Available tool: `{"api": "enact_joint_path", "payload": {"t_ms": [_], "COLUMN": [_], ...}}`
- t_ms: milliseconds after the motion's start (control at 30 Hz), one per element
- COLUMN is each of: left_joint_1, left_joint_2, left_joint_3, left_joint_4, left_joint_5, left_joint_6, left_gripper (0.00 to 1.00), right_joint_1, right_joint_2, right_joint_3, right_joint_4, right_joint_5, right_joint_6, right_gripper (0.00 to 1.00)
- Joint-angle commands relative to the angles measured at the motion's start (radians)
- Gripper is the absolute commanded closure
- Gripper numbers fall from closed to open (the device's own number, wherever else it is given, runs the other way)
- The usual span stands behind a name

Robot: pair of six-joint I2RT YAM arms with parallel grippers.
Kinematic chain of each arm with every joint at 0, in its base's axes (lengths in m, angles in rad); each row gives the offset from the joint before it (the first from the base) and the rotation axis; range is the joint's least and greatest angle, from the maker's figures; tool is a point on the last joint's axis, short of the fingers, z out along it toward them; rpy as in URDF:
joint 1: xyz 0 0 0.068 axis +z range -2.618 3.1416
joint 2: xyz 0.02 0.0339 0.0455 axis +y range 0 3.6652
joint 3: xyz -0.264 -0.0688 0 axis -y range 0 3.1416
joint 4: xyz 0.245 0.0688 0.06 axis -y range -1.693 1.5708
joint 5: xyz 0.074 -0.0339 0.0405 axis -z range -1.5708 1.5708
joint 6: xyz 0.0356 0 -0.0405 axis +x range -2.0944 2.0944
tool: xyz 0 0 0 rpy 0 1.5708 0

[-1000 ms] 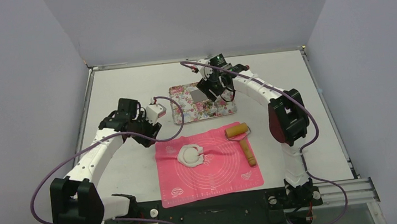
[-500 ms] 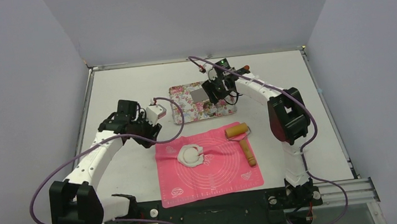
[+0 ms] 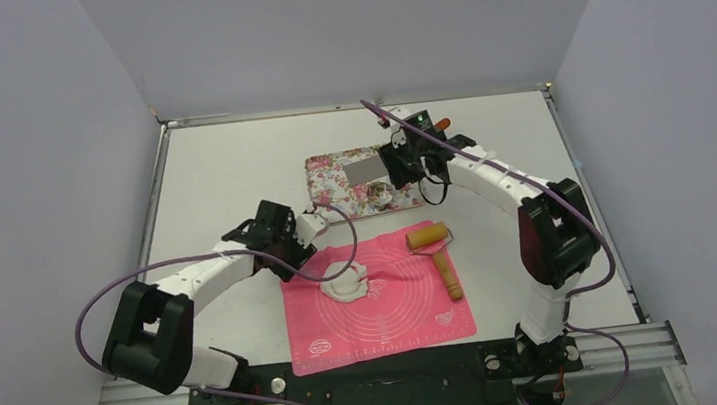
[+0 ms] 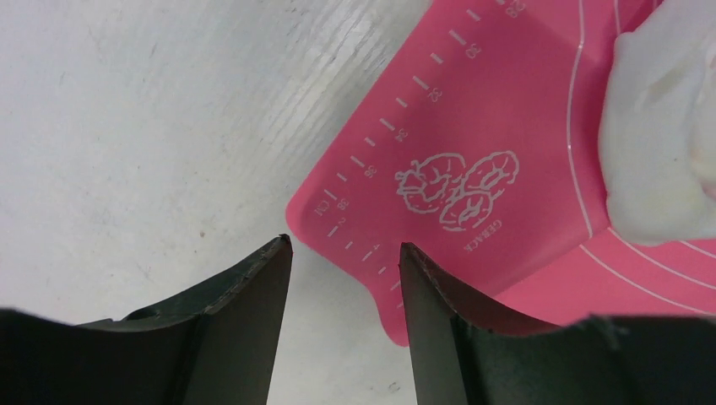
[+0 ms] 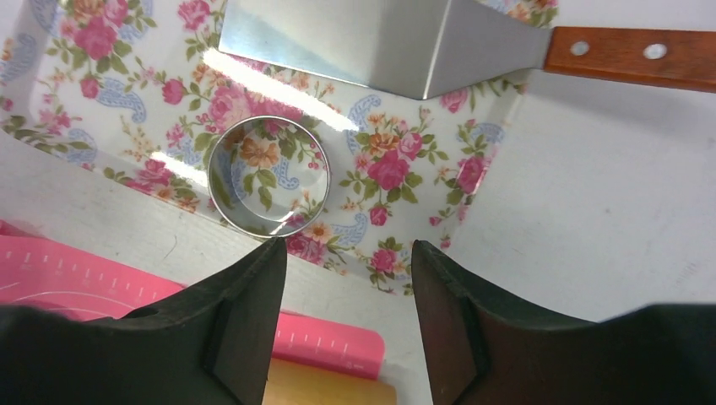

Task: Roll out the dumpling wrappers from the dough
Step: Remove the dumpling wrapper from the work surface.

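Observation:
The dough (image 3: pixel 345 282) lies flattened and white on the pink mat (image 3: pixel 397 319); its middle is round like a dumpling wrapper, with ragged scrap around it. In the left wrist view the dough (image 4: pixel 659 143) fills the upper right. My left gripper (image 3: pixel 303 252) hangs open and empty over the mat's far left corner (image 4: pixel 338 215), a little left of the dough. My right gripper (image 3: pixel 400 180) is open and empty above the floral tray (image 3: pixel 329 198). A metal ring cutter (image 5: pixel 266 226) lies on the tray just ahead of the right gripper's (image 5: pixel 348 243) left finger.
A steel scraper (image 5: pixel 371 42) with a wooden handle (image 5: pixel 625 55) rests across the tray's (image 5: pixel 110 110) far end. A wooden rolling pin (image 3: pixel 437 254) lies on the mat's right part, close under the right gripper. Grey walls enclose the table on three sides.
My left arm swung right and forward, from left of the tray to the mat's far left corner. My right gripper shifted right over the tray and its jaws narrowed a little.

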Motion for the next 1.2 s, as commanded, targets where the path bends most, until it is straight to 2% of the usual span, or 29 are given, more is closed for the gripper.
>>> {"api": "enact_joint_path", "payload": {"t_ms": [0, 100, 267, 433, 533, 567, 667, 733, 767, 833, 1000, 1167], "left_joint_1": [-0.082, -0.076, -0.046, -0.062, -0.026, -0.003, 0.009, -0.001, -0.01, -0.026, -0.027, 0.031], "left_joint_2": [-0.013, 0.027, 0.069, 0.134, 0.203, 0.221, 0.298, 0.312, 0.309, 0.297, 0.295, 0.246], "left_joint_3": [-0.03, -0.016, 0.026, 0.055, 0.109, 0.122, 0.165, 0.166, 0.162, 0.137, 0.149, 0.185], "left_joint_4": [0.185, 0.195, 0.135, -0.019, -0.104, -0.12, -0.161, -0.149, -0.139, -0.083, -0.082, 0.017], "left_joint_5": [-0.171, -0.179, -0.061, 0.056, 0.14, 0.184, 0.195, 0.173, 0.145, 0.09, 0.075, -0.036], "left_joint_6": [0.0, -0.006, -0.016, 0.028, 0.05, 0.053, 0.064, 0.066, 0.065, 0.062, 0.046, -0.007], "left_gripper": [0.52, 0.52, 0.52, 0.49, 0.49, 0.51, 0.58, 0.71, 0.83, 0.99, 1.0, 1.0], "right_joint_1": [0.016, 0.021, 0.03, 0.034, 0.038, 0.038, 0.04, 0.041, 0.041, 0.042, 0.042, 0.054], "right_joint_2": [-0.134, -0.178, -0.219, -0.243, -0.245, -0.246, -0.251, -0.258, -0.262, -0.265, -0.274, -0.291], "right_joint_3": [-0.05, -0.087, -0.107, -0.109, -0.105, -0.103, -0.101, -0.103, -0.106, -0.107, -0.106, -0.116], "right_joint_4": [0.079, 0.078, 0.071, 0.065, 0.066, 0.064, 0.06, 0.058, 0.059, 0.06, 0.058, 0.051], "right_joint_5": [0.054, 0.074, 0.102, 0.119, 0.123, 0.125, 0.125, 0.125, 0.125, 0.125, 0.151, 0.136], "right_joint_6": [0.046, 0.041, 0.032, 0.02, 0.016, 0.015, 0.012, 0.009, 0.007, 0.006, 0.006, 0.038], "right_gripper": [0.47, 0.47, 0.47, 0.47, 0.47, 0.47, 0.47, 0.47, 0.47, 0.47, 0.47, 0.47]}}
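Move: The far left corner of the pink mat lies about 3 cm ahead of the left hand, level with it sideways, and 2 cm below its half-open fingers. The dough ring is some 13 cm to this hand's right and 5 cm nearer the base; the flowered tray's middle is roughly 20 cm ahead and 20 cm right. From the right hand, above the tray, that mat corner lies about 30 cm left, 12 cm back and 10 cm down. The mat's far left corner is what the left hand goes for: it edges forward about 3 cm, with a little to the right and down, until its tips are at the corner, then shuts its half-open fingers and pinches it. Meanwhile the right hand, empty and still open, rises some 6 cm off the tray, drawing back slightly. ##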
